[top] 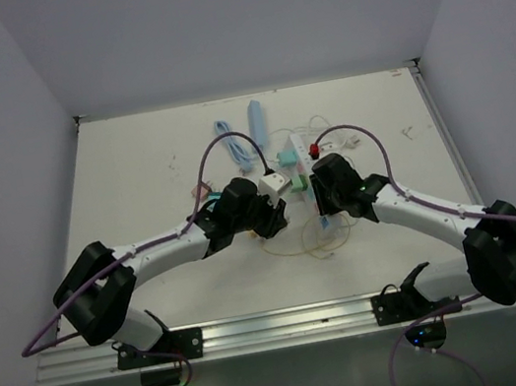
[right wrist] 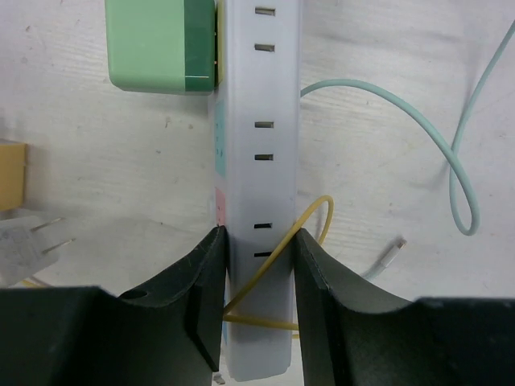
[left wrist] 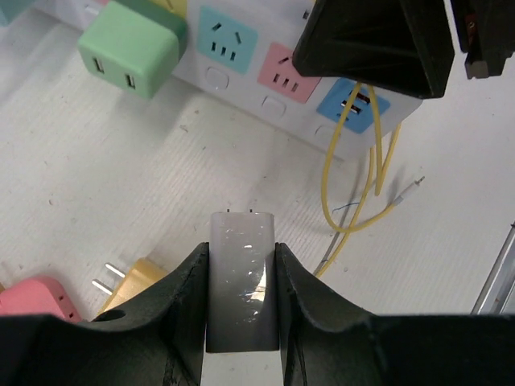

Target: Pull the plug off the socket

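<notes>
The long white power strip (right wrist: 259, 96) runs up the middle of the right wrist view, and my right gripper (right wrist: 257, 237) is shut on its near end. In the left wrist view the strip (left wrist: 241, 76) shows teal, pink and blue outlets. My left gripper (left wrist: 243, 249) is shut on a white plug (left wrist: 243, 297), which is held off the strip with its two prongs bare and pointing at it. The plug also shows in the top view (top: 272, 181) and the right wrist view (right wrist: 24, 241). A green plug (left wrist: 129, 47) sits in the strip (top: 302, 145).
A pink plug (left wrist: 32, 296) and a yellow plug (left wrist: 137, 280) lie loose on the table beside my left gripper. A thin yellow cable (left wrist: 354, 185) loops over the strip's end. A pale teal cable (right wrist: 451, 153) lies to the right. A light-blue coiled cable (top: 226, 138) lies at the back.
</notes>
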Robot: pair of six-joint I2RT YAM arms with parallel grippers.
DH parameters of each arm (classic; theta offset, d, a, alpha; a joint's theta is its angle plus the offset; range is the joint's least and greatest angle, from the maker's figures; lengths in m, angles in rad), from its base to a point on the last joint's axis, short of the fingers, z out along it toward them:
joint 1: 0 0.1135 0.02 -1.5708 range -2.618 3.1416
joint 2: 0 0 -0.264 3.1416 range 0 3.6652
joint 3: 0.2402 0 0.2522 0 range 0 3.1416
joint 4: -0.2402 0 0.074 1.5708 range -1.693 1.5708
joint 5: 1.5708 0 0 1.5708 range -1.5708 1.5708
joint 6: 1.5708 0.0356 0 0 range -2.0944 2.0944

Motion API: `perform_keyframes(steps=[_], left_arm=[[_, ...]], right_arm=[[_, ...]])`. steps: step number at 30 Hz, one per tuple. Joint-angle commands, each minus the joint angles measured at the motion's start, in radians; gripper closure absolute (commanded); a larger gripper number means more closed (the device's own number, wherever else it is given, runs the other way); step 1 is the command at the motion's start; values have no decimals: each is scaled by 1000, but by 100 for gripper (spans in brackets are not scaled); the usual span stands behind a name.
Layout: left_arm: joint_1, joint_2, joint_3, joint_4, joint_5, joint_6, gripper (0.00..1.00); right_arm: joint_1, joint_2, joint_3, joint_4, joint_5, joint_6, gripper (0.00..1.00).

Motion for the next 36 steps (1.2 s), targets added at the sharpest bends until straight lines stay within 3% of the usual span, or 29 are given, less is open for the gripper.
perform_keyframes(steps=[1,7,10,15,19,20,22,36], left_arm=[[2,-57,30,-35,-31,-29,100],[112,-98,-91,36,-14,-196,100],[213,-77,-157,73,50,-292,88],[264,-54,-177,85,54,-386,67],[287,-68,-176,85,55,-458,41],[299,-81,-170,83,58,-489,29],[309,-94,-154,71,57,-518,18],[304,-31,22,83,126,-828,11]], right_arm=[[-5,14,-6,-119,108,-9,100],[-5,-43,-29,-72,-18,0,100],[-5,-81,-48,-21,-81,17,100],[-5,-118,-71,36,-150,42,100],[-5,-135,-89,76,-171,68,100],[-5,-137,-97,86,-176,74,100],[-5,-143,-102,94,-182,81,100],[-2,-192,-163,189,-193,164,100]])
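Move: The left hand already holds the white plug, pulled free. The bare table it goes to lies about 6 cm ahead and 4 cm left, some 3 cm lower. At that height, the yellow plug is about 8 cm to the hand's left and 2 cm ahead, the pink plug 12 cm left and 6 cm ahead. The socket strip's middle is 10 cm ahead and 7 cm right, or from the right hand gripping its near end, 8 cm ahead and 2 cm left. The left hand carries the white plug about 8 cm left, away from the socket strip, and 4 cm forward, sinking some 2 cm and swinging counter-clockwise, then opens wide to let go of it on the table and lifts off about 5 cm, drifting forward and back to the right. Meanwhile the right hand keeps its pinch on the strip's near end and, after a slight shift right, draws it back about 3 cm and a little left, rolling it some 15 degrees so its socket face turns upward. ##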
